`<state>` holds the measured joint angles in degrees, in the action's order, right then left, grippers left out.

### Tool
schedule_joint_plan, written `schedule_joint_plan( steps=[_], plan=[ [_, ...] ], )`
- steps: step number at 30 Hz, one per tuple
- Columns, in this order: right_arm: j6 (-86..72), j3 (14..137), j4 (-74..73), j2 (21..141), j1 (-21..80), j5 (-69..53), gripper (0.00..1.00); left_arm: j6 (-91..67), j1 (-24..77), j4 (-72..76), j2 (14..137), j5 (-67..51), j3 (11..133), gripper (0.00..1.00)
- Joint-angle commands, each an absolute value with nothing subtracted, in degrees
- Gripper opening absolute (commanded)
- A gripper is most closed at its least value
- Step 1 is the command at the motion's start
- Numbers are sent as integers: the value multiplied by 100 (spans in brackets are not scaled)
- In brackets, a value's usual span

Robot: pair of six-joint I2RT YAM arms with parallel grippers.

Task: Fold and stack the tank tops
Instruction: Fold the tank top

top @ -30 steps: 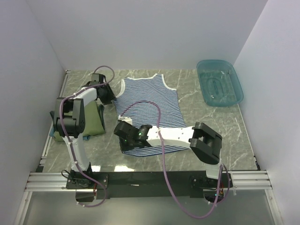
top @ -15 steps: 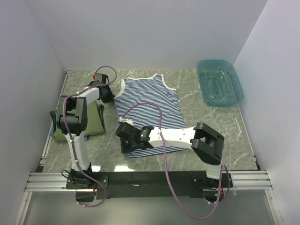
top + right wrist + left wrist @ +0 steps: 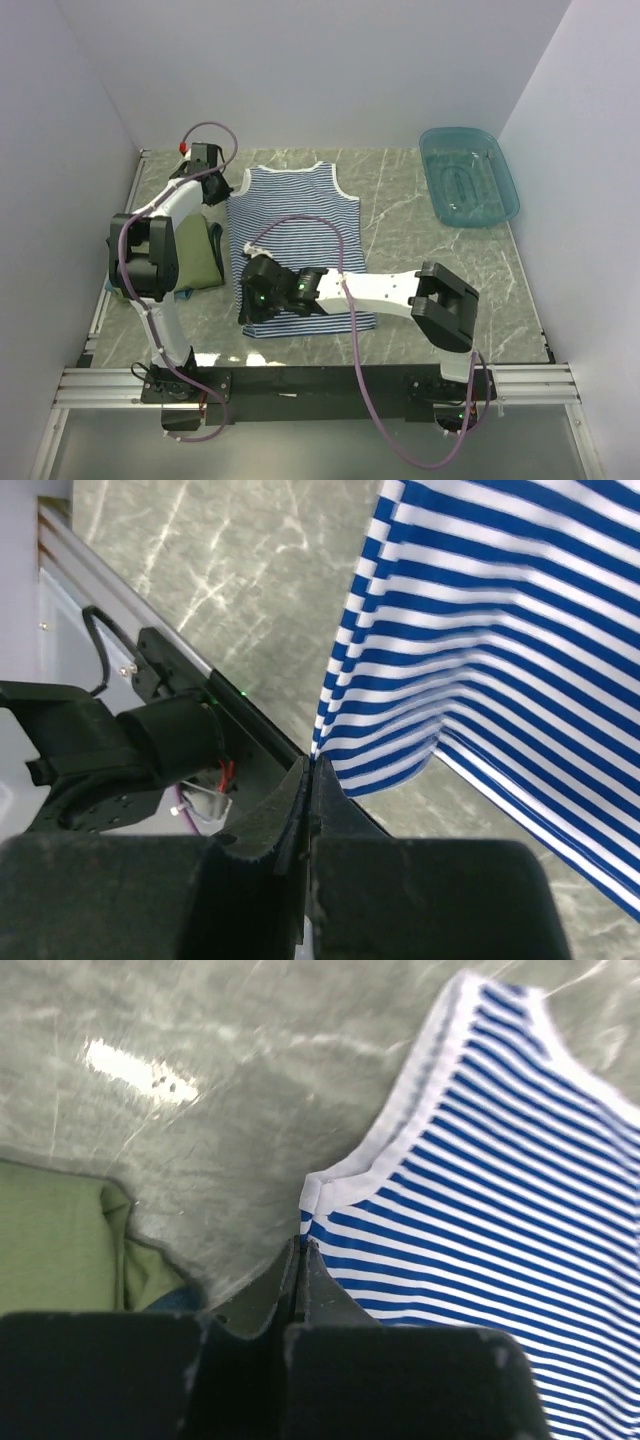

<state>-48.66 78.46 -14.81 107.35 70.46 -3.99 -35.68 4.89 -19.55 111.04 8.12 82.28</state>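
The navy-and-white striped tank top (image 3: 300, 225) lies spread mid-table, neck toward the back. My left gripper (image 3: 228, 196) is shut on its left underarm corner; in the left wrist view the fingertips (image 3: 300, 1246) pinch the white-edged underarm corner (image 3: 325, 1188). My right gripper (image 3: 247, 308) is shut on the near-left hem corner, and in the right wrist view the striped cloth (image 3: 500, 630) hangs lifted from the closed tips (image 3: 312, 764). The olive-green top (image 3: 195, 255) lies folded at the left, partly under the left arm. A sliver of teal-blue cloth (image 3: 175, 1298) shows beneath it.
A teal plastic basket (image 3: 468, 175) stands at the back right corner. White walls close in the left, back and right sides. A metal rail (image 3: 320, 380) runs along the near edge, carrying both arm bases. The left arm's base (image 3: 120, 740) shows in the right wrist view.
The left gripper has shut on the underarm corner. Both grippers have moved left, dragging the striped top toward the olive-green one.
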Motion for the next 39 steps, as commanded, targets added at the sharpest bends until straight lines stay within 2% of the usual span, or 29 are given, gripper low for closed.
schedule_joint_plan(
  steps=[1,17,29,39],
  plan=[
    [-5080,7307,-1020,10206,6847,-879,0,-3647,632,-1801,10881,1072,8744,0],
    [-5651,4686,-9,8904,6302,-686,0,-3718,1906,-1899,12049,1081,9773,1],
    [-5985,3762,317,8500,6302,-413,0,-3674,2224,-1714,12270,1002,9835,1],
    [-6100,3542,439,8402,6293,-325,0,-3586,2390,-1723,12419,940,9993,0]
  ],
)
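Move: Both hands hold the striped top's left side off the table. The left hand's edge is bound for the top's middle, about 17 cm to its right, 1 cm ahead and 6 cm below; the neckline lies 7 cm ahead and 17 cm right, the folded green top some 15 cm back and 15 cm left. The right hand's hem corner goes to mid-hem, level ahead, about 15 cm right and 7 cm below; the hem's far corner is roughly 30 cm right. Still pinching the striped top at the left armhole and the left hem corner, both hands carry that side rightward over the body together. The left arcs up a few centimetres and over, about 18 cm right, ending a little lower than it began; the right travels some 14 cm while sinking about 7. Both turn clockwise, and the fingers stay shut. ##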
